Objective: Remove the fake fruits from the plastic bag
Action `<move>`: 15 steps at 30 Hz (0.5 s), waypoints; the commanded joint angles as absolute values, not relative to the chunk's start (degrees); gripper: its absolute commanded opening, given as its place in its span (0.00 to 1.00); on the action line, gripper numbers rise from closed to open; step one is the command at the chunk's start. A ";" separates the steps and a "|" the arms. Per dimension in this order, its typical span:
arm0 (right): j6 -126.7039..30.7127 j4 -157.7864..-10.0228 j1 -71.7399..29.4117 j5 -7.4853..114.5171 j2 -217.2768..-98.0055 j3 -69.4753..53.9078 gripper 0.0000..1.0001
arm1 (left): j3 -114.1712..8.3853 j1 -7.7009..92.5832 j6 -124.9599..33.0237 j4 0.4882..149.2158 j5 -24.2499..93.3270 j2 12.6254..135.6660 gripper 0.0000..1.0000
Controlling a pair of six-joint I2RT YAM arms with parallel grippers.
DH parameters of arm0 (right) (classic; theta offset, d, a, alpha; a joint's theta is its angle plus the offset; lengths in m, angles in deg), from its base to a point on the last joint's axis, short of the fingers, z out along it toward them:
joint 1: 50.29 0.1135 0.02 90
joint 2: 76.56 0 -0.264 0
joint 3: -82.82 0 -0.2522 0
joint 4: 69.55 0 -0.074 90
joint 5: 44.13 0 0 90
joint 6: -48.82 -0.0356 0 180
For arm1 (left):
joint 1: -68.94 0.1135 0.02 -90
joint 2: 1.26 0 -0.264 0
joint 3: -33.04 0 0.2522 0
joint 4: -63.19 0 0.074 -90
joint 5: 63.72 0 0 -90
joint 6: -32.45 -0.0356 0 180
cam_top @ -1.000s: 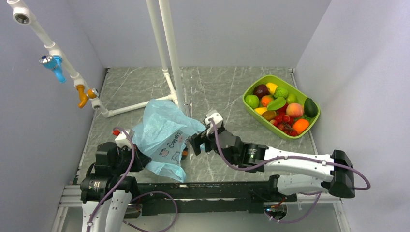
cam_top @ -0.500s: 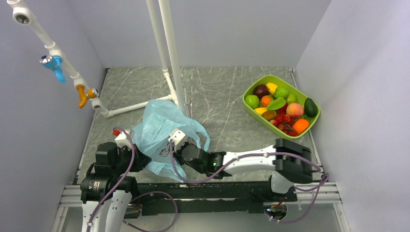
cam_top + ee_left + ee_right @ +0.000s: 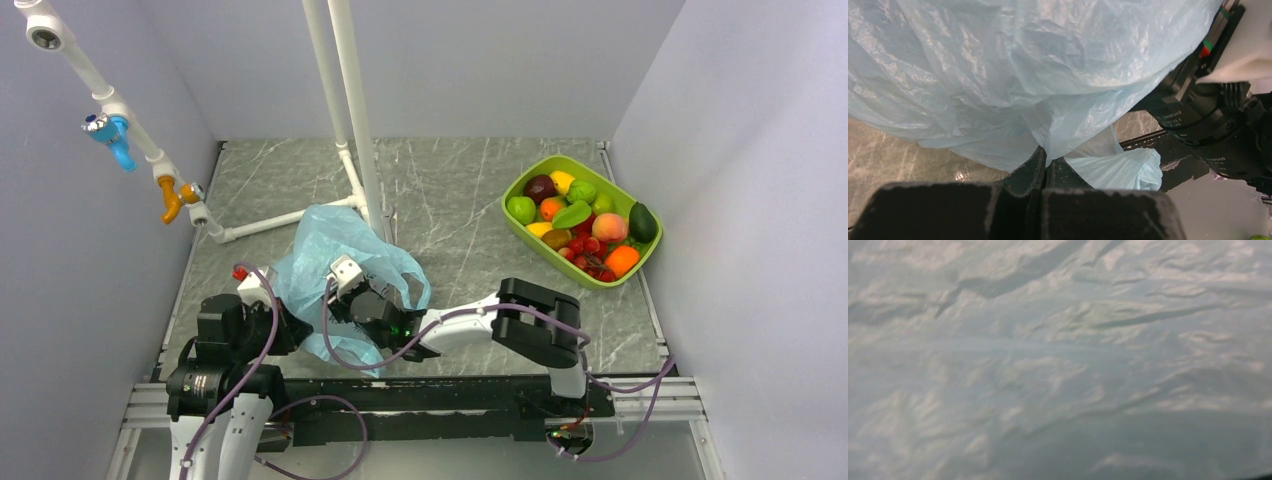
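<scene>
The light-blue plastic bag [image 3: 335, 245] lies crumpled at the left of the table. My left gripper [image 3: 1045, 162] is shut on a fold of the bag's thin film near its lower edge; in the top view it [image 3: 290, 332] sits at the bag's left side. My right gripper [image 3: 340, 303] is pushed into the bag from the right, and its fingertips are hidden by the film. The right wrist view shows only blurred blue bag film [image 3: 1058, 360]. No fruit shows in or under the bag. Several fake fruits [image 3: 590, 228] lie in the lime-green tray [image 3: 516, 235].
A white pipe stand [image 3: 350, 120] rises just behind the bag, with its foot pipe [image 3: 270, 224] running left. A pipe with blue and orange taps [image 3: 120, 140] hangs at the far left. The right arm's wrist [image 3: 1208, 120] fills the right of the left wrist view.
My right arm has swung left, from in front of the bag's right side into the bag, and its elbow has folded back. The left gripper has kept its hold.
</scene>
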State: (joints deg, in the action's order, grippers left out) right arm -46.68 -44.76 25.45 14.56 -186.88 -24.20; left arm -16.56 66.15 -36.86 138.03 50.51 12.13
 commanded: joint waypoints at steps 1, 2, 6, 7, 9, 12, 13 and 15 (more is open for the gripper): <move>-45.41 -37.47 24.28 13.62 -190.11 -18.55 0.52 | -16.58 66.53 -37.16 136.81 51.52 12.81 0.00; -45.06 -36.87 24.09 13.20 -190.93 -17.87 0.55 | -16.58 66.56 -37.16 136.74 51.53 12.80 0.00; -45.48 -34.35 23.31 10.91 -194.08 -15.26 0.61 | -16.58 66.56 -36.98 136.72 51.38 12.88 0.00; -45.65 -33.67 23.11 10.39 -194.86 -14.58 0.62 | -16.58 66.57 -36.94 136.72 51.33 12.98 0.00; -45.48 -32.53 22.70 9.69 -196.42 -13.27 0.67 | -16.58 66.51 -36.95 136.79 51.33 13.06 0.00; -44.57 -32.37 21.96 9.58 -198.52 -10.89 0.74 | -16.66 66.52 -36.96 136.90 51.29 13.15 0.00; -44.37 -32.68 21.61 9.91 -199.13 -10.11 0.76 | -16.67 66.56 -36.98 136.94 51.25 13.20 0.00; -44.40 -33.31 20.86 10.71 -200.42 -8.85 0.82 | -16.68 66.56 -36.98 136.91 51.25 13.27 0.00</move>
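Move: Inside the mouth of the plastic bag, the right hand, empty and half open, has the bag's far closed end about 11 cm ahead and 2 cm to its left, some 5 cm lower; no fruit can be seen there. The left gripper's tips, pinching the near rim, are roughly 7 cm back and 5 cm left of the right hand; the wrench lies about 12 cm ahead and 12 cm right. From the left hand, that closed end is around 18 cm ahead and 3 cm right. Reaching deeper into the bag, the right hand pushes forward about 5 cm and left some 3 cm towards the closed end, rising slightly before settling back. Its fingers spread from about half to over three-quarters open amid the film, and the wrist turns a little clockwise and rolls left side up. The left hand stays put, still pinching the rim. ##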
